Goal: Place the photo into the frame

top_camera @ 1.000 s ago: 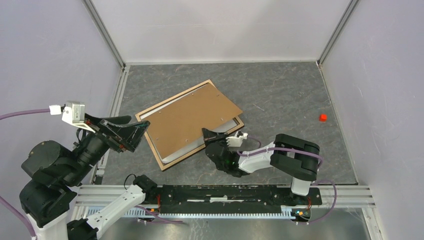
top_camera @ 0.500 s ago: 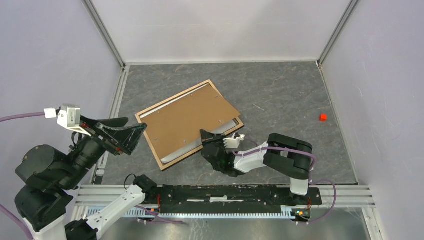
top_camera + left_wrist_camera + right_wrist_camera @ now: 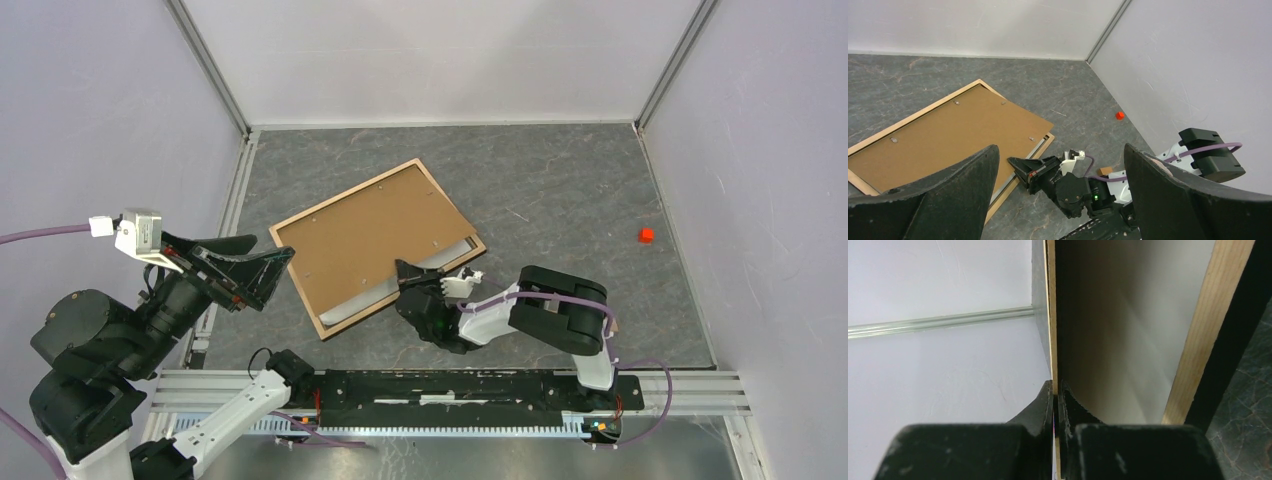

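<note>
The frame (image 3: 349, 189) lies flat mid-table, light wood rim up, and shows in the left wrist view (image 3: 924, 110) too. A plain brown backing board (image 3: 370, 235) rests inside the rim, raised at its near right edge. My right gripper (image 3: 404, 271) is shut on that edge; the thin board (image 3: 1050, 315) runs between its jaws, with the wood rim (image 3: 1198, 340) beside. A pale sheet (image 3: 342, 311) shows under the board; I cannot tell if it is the photo, whose printed face is hidden. My left gripper (image 3: 278, 249) hovers open left of the frame, holding nothing.
A small red cube (image 3: 646, 235) lies far right near the wall, also seen from the left wrist (image 3: 1119, 115). A small tan block (image 3: 1105, 171) sits by the right arm. White walls close three sides; a metal rail (image 3: 450, 385) runs along the near edge.
The right gripper has pushed the backing board leftward, so it sits squarer within the rim instead of overhanging the right corner. The left arm shifted slightly, then held still.
</note>
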Robot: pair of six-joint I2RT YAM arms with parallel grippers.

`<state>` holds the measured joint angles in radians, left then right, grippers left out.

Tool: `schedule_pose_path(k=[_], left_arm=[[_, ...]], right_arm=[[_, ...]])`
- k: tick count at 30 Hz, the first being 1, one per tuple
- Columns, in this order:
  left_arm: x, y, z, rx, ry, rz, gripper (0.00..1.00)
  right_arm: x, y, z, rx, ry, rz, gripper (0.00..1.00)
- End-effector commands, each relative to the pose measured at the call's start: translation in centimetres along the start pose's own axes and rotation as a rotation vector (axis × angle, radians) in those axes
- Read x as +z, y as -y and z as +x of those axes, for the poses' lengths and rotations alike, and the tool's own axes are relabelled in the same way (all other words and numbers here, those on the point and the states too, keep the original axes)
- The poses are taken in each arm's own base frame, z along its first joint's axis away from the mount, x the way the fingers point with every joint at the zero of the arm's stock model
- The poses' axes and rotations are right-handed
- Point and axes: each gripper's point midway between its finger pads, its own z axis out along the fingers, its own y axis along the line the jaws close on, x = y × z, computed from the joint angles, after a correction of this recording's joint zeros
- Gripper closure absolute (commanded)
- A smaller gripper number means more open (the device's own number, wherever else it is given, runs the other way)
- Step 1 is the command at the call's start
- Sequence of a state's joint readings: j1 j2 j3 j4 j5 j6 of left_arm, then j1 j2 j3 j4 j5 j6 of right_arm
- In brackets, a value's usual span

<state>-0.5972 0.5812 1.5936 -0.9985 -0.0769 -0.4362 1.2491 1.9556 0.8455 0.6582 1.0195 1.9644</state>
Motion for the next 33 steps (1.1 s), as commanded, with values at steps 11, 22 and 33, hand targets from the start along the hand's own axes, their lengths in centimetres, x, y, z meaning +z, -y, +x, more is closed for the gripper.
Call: schedule_pose_path(k=[11,22,33], left_arm=[[-0.2,-0.1,0.2,0.015,0.005,0.008,0.0],[-0.7,-0.7,0.1,-0.014,0.026,-0.022,0.0],[-0.2,-1.3,2.3,-0.125,-0.017,-0.051,0.0]], right_arm=[[0.5,-2.2,0.6,0.031,0.02,-0.018,0.33],[-0.2,-0.8,1.7,-0.211,-0.08,0.135,0.02],[-2.2,0.2,0.5,-0.352,-0.176,0.153,0.02]])
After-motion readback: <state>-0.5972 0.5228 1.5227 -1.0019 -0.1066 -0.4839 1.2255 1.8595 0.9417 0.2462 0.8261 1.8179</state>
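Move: The right hand holds the near edge of the brown backing board tipped up; the frame's middle is about 6 cm ahead, 6 cm to its left and 5 cm below. The board's middle is in line with that but only some 3 cm below the hand. The middle of the frame's near long rail lies roughly 4 cm back and straight below; its right corner is 18 cm to the right and 4 cm ahead. From the raised left hand the frame is about 23 cm ahead, 6 cm right and 42 cm down. Staying almost in place at first, the right hand opens its fingers wide and lets go of the board's near edge. It then sinks about 1.5 cm, drifts a centimetre left and eases back some 1.5 cm towards the near rail, rolling its left side down and turning slightly counter-clockwise, some 20 degrees in all, so the open fingers end low over the board's near edge. ##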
